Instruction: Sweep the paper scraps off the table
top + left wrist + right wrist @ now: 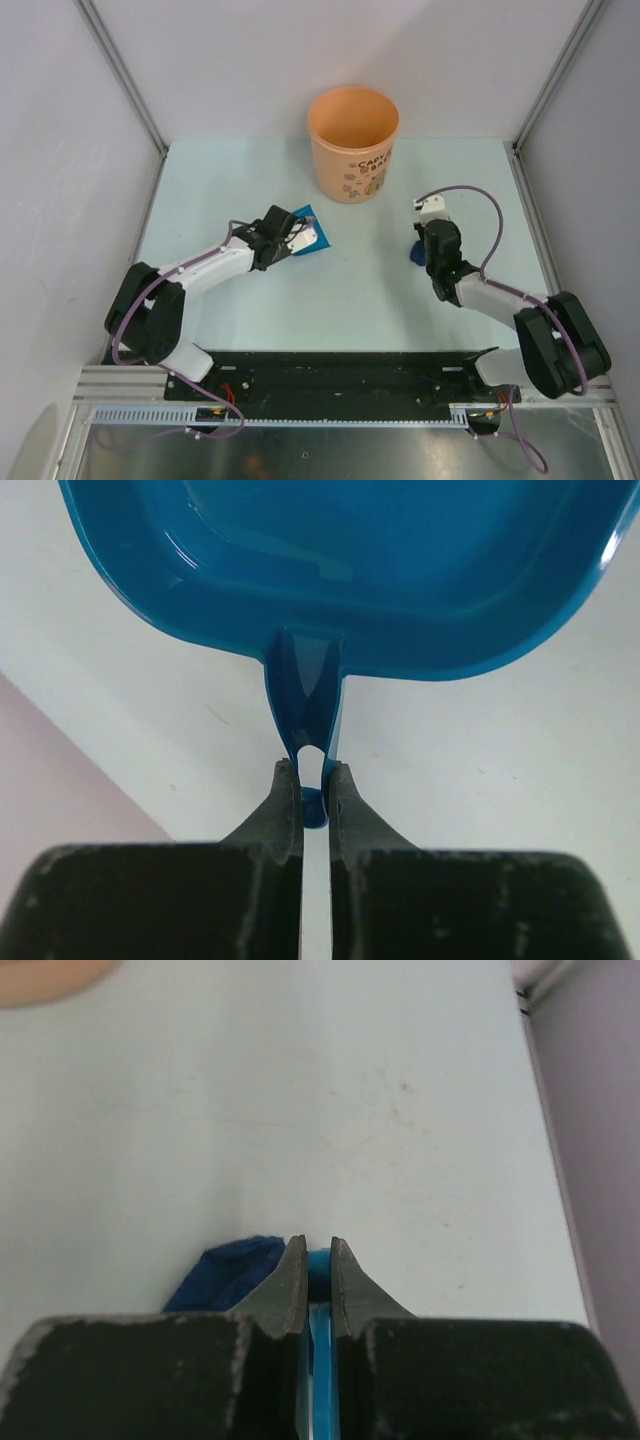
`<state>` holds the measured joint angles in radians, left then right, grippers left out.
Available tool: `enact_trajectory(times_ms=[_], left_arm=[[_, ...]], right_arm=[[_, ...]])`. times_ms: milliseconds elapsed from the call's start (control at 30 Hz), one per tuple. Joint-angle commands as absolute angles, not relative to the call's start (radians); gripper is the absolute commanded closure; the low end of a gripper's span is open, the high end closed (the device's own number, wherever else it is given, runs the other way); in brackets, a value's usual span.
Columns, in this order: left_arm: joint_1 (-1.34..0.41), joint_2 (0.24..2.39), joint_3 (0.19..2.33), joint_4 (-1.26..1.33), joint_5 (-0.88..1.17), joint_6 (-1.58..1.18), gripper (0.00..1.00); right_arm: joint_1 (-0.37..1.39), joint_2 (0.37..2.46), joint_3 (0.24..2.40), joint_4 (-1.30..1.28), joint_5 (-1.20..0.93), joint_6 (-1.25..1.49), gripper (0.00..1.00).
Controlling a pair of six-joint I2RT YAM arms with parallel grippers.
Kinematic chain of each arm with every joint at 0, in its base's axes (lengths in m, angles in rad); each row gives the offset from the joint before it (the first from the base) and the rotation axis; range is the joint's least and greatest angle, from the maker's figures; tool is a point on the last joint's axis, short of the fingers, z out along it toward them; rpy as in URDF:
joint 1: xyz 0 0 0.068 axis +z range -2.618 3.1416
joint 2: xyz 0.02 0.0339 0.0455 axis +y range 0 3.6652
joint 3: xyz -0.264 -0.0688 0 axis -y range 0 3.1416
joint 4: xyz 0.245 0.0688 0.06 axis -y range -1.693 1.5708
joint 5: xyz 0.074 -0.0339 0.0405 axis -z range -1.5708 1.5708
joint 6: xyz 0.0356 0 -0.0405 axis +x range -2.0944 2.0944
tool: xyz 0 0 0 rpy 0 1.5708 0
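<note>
My left gripper is shut on the thin handle of a blue plastic dustpan. The pan is held up left of centre, above the pale green table, its tray pointing away from the wrist. To the right, my right gripper is shut on the light blue handle of a small blue brush. Its dark bristles stick out to the left of the fingers, down at the tabletop. The paper scraps are out of view in all three views.
An orange bucket with printed figures stands upright at the back centre, beyond the dustpan. Grey walls close in the table on three sides. A black and metal rail runs along the near edge between the arm bases.
</note>
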<state>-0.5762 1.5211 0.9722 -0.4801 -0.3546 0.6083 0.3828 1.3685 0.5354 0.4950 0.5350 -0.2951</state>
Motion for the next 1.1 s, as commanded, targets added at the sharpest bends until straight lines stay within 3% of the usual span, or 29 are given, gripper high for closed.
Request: enact_trajectory(times_ms=[0,100,333,533,700,867,1067], left_arm=[[-0.571,1.515,0.919,-0.502,-0.256,0.581,1.00],[-0.574,1.558,0.911,-0.511,-0.230,0.574,1.00],[-0.601,1.603,0.914,-0.523,-0.184,0.557,1.00],[-0.641,1.624,0.911,-0.569,-0.183,0.574,1.00],[-0.724,1.623,0.884,-0.627,-0.161,0.580,1.00],[-0.749,1.664,0.914,-0.655,-0.153,0.575,1.00],[-0.759,1.675,0.948,-0.664,-0.117,0.578,1.00]], right_arm=[[0.573,1.286,0.546,0.327,0.512,-0.123,1.00],[0.703,1.246,0.549,0.353,0.578,-0.213,1.00],[0.778,1.068,0.578,0.336,0.411,-0.236,1.00],[0.735,0.973,0.620,0.220,0.600,-0.186,1.00],[0.687,1.026,0.638,0.118,0.802,-0.034,1.00],[0.650,1.167,0.638,0.084,0.749,0.158,1.00],[0.736,1.267,0.638,0.199,0.606,0.265,1.00]])
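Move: The blue scrap lies almost under the right hand, about 3 cm to its left, 3 cm back and 12 cm below, by the head of the brush this hand still holds. From there the dustpan is some 23 cm to the left, about level and 8 cm lower; the bin stands roughly 16 cm ahead and 15 cm left, its middle about at hand height. From the left hand, still gripping the dustpan, the scrap is about 27 cm right, 3 cm back, 10 cm below. The right hand sweeps the brush quickly left and slightly back, about 14 cm towards the dustpan, pushing the blue scrap along, then lifts some 10 cm, swings back right and comes down again just right of the scrap, starting left once more. Meanwhile the left hand lowers the dustpan about 7 cm towards the table, drawing it back 8 cm and a little right, while its fingers tip some 20 degrees nearer to straight down and turn slightly clockwise, both grips staying shut. ##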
